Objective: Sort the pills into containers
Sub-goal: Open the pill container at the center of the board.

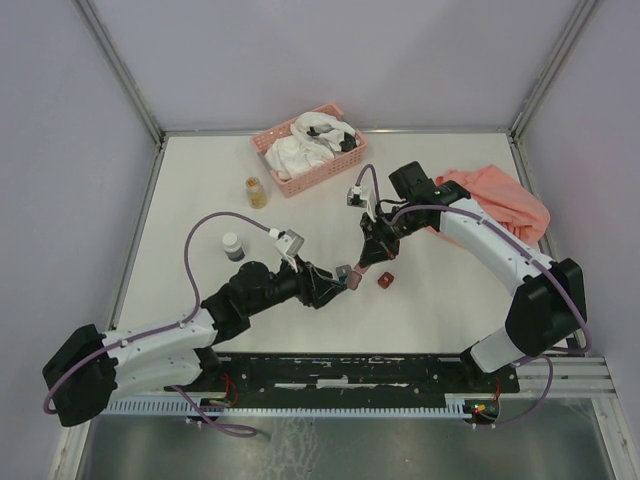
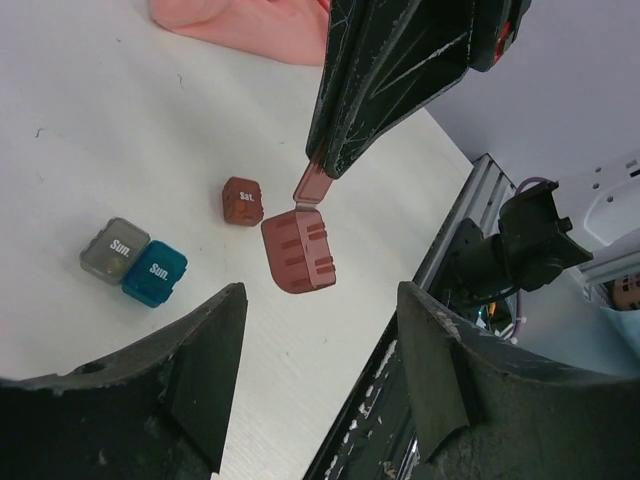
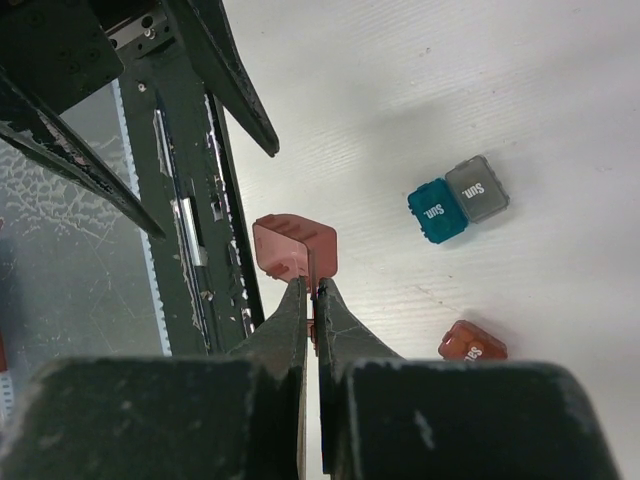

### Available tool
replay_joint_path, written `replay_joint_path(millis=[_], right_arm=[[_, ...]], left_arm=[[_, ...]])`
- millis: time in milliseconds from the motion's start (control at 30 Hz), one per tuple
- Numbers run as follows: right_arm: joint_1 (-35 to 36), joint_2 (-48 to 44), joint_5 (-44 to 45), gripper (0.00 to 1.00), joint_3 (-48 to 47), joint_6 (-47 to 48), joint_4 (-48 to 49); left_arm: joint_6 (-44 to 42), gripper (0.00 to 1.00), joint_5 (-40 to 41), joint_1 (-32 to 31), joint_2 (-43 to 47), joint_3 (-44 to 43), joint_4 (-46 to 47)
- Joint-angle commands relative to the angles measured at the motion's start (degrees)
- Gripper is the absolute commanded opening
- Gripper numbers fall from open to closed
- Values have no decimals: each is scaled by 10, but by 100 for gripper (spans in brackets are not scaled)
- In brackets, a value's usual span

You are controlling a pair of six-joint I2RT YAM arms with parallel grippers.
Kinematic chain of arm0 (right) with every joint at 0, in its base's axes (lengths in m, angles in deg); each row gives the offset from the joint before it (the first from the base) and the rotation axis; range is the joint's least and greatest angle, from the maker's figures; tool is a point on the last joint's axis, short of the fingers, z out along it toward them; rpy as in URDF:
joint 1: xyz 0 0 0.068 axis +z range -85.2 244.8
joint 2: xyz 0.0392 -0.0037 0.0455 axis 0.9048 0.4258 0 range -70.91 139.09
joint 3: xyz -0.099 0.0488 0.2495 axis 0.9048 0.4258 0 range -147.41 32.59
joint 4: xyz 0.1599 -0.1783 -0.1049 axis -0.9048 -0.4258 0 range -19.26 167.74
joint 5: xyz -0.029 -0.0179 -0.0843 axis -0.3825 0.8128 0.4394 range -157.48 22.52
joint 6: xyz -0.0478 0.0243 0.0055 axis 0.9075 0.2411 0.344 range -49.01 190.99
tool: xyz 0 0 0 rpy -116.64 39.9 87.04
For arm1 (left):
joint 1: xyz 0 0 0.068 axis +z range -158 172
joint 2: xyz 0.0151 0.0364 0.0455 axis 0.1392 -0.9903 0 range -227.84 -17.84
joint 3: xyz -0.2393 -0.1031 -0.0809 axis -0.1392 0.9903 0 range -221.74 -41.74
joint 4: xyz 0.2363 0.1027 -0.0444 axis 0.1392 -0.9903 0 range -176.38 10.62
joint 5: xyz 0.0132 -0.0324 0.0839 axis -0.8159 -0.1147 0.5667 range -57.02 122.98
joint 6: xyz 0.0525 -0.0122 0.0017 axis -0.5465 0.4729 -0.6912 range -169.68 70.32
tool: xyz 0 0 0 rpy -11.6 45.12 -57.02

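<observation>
My right gripper (image 3: 312, 290) is shut on the thin lid of an open dark red container (image 3: 295, 248) and holds it well above the table; from above, the right gripper (image 1: 368, 262) is at mid-table. The left wrist view shows that container (image 2: 298, 250) hanging empty from the right gripper's fingers (image 2: 380, 90). My left gripper (image 2: 320, 370) stands open right beside it, with nothing between its fingers. A second dark red container (image 2: 242, 200), a grey one (image 2: 115, 250) and a teal one (image 2: 155, 272) rest shut on the table. The jar of amber pills (image 1: 257, 192) stands far back left.
A second white-capped jar (image 1: 232, 246) with dark contents stands left of the arms. A pink basket (image 1: 318, 178) of white cloth sits at the back. A salmon cloth (image 1: 500, 200) lies at the right. The table's front rail (image 2: 450, 240) runs some way in front of the held container.
</observation>
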Motion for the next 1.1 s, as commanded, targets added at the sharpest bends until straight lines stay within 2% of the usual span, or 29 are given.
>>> replay_joint_path(millis=[0, 233, 467, 800, 1067], right_arm=[[6, 4, 3, 2, -23, 3, 11], [6, 3, -1, 2, -23, 3, 10], [6, 3, -10, 2, -26, 7, 4], [6, 17, -38, 2, -36, 26, -25], [8, 40, -42, 2, -49, 46, -53]], left_arm=[[5, 70, -11, 2, -21, -13, 31], [6, 68, -2, 2, -106, -55, 19], [-3, 52, 38, 3, -133, -62, -8], [-18, 46, 56, 12, -186, -93, -12], [-23, 43, 36, 24, -219, -111, 12]])
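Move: The red pill container hangs from the flap pinched in the right fingers, roughly 3 cm ahead of the left hand, 4 cm to its right and 5 cm below; from the right hand it is about 2 cm back, 2 cm left and 3 cm down. On the table some 13 cm below the left hand, the grey-and-teal Sun pair lies around 6 cm ahead and 3 cm right, and the red Sat container about 6 cm ahead and 11 cm right. The left hand sinks about 6 cm towards the red container hanging from the right hand, drifting slightly right, then eases forward by some 4–5 cm as the descent tapers off, its left side rising by about 10 degrees while the fingers partly close. One left fingertip comes up against the container's body, with nothing pinched between the two fingers yet, while the right hand keeps its shut grip on the flap and holds almost still. ##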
